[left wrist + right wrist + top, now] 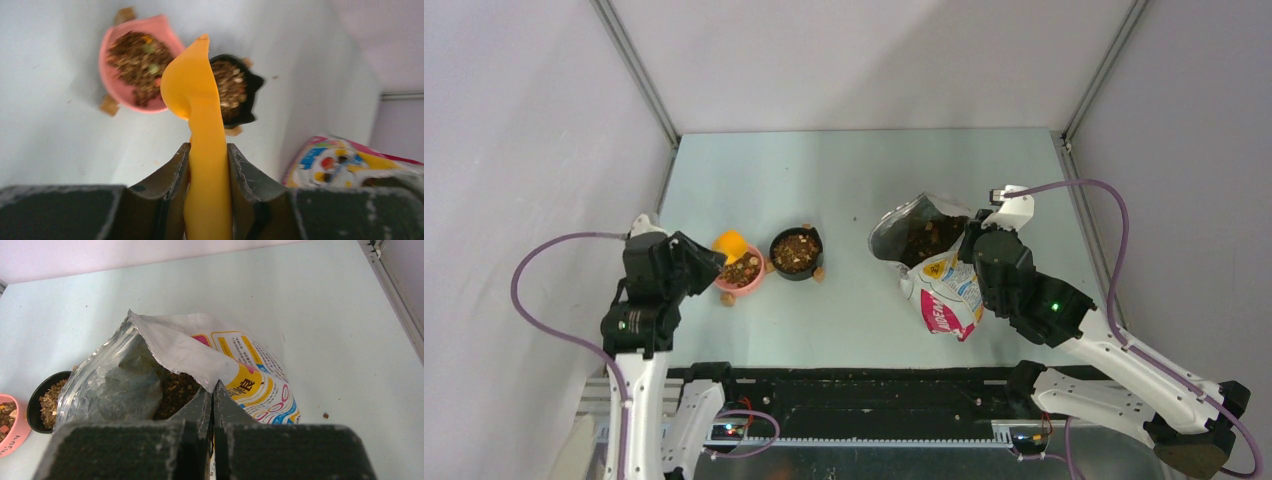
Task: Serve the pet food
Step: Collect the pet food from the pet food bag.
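Brown pet food fills a pink bowl and a black bowl; more pet food shows inside the open printed bag. My left gripper is shut on the handle of a yellow scoop, whose cup hangs over the gap between the two bowls, turned on its side. My right gripper is shut on the bag's front rim and holds the mouth open. In the top view the scoop sits just above the pink bowl.
A few stray kibbles lie on the table, one beside the black bowl and one right of the bag. The enclosure's white walls stand close on the left and right. Cables loop from both arms.
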`<state>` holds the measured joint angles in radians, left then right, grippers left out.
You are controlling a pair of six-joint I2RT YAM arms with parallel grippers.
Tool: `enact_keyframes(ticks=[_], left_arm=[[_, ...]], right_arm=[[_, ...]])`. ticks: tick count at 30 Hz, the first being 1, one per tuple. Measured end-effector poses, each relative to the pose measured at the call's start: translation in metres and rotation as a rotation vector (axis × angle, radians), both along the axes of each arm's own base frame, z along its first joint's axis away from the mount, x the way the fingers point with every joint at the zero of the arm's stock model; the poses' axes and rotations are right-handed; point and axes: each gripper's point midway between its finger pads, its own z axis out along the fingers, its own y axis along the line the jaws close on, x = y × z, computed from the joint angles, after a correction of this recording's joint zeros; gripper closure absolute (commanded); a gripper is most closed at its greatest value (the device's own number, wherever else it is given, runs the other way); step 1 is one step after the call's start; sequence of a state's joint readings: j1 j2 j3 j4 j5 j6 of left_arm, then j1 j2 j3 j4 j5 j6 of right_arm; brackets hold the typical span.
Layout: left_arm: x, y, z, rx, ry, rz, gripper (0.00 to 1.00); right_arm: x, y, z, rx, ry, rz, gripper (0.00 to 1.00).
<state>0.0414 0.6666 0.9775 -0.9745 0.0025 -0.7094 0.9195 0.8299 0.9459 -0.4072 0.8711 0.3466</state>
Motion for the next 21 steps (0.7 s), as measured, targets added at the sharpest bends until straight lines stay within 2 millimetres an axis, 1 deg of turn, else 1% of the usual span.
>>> enact_keyframes(ticks=[2,5,6,8,9,10,13,14,17,19,21], left_arm=[[0.004,-0.007,0.019,-0.031,-0.109,-0.023,1.0],[0.007,-0.025,0.048,-0.109,-0.292,-0.091,1.0],[0.008,-0.036,0.061,-0.155,-0.367,-0.132,1.0],[0.012,-0.054,0.08,-0.239,-0.466,-0.213,1.0],[0.014,-0.061,0.087,-0.274,-0.499,-0.244,1.0],[0.017,-0.072,0.095,-0.325,-0.53,-0.3,1.0],[0.022,-0.1,0.107,-0.423,-0.551,-0.437,1.0],[0.021,-0.114,0.11,-0.444,-0.547,-0.495,1.0],[0.013,-0.156,0.117,-0.486,-0.499,-0.677,1.0],[0.005,-0.185,0.126,-0.499,-0.469,-0.805,1.0],[0.004,-0.206,0.133,-0.493,-0.445,-0.89,1.0]], right_arm=[[0.0,0.0,0.0,0.0,0.0,0.0,1.0],[0.0,0.0,0.0,0.002,0.0,0.004,1.0],[-0.001,0.0,0.0,0.003,0.001,0.006,1.0],[-0.001,0.0,0.0,0.003,0.002,0.008,1.0],[-0.001,0.001,0.0,0.003,0.003,0.012,1.0],[-0.001,0.001,0.0,0.004,0.004,0.014,1.0],[-0.002,0.002,0.0,0.005,0.005,0.019,1.0],[-0.002,0.002,0.0,0.005,0.005,0.02,1.0],[-0.002,0.003,0.0,0.005,0.005,0.022,1.0],[-0.002,0.003,0.0,0.005,0.005,0.022,1.0],[-0.002,0.003,0.0,0.005,0.005,0.023,1.0]])
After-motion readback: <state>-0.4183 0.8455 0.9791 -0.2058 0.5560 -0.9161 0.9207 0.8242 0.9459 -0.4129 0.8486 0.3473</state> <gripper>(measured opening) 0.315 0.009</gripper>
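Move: The pet food bag's open mouth, still pinched at its right rim by the right hand, lies about 40 cm to the right of the left hand, some 9 cm farther ahead and 3 cm lower. From the right hand it is about 9 cm left, 4 cm ahead and 10 cm below. The pink bowl sits some 9 cm straight ahead of the left hand and 20 cm below; the black bowl is about 13 cm ahead and 12 cm right, as low. The empty yellow scoop, still gripped in the left hand, is swept up off the pink bowl's side and across towards the open bag mouth: the hand climbs steeply at first, then swings right, about 20 cm across and 13 cm up in all. The wrist turns some 50 degrees clockwise, rolls left side down and tips up, bringing the scoop round to point at the bag. The right hand keeps its pinch on the rim. ##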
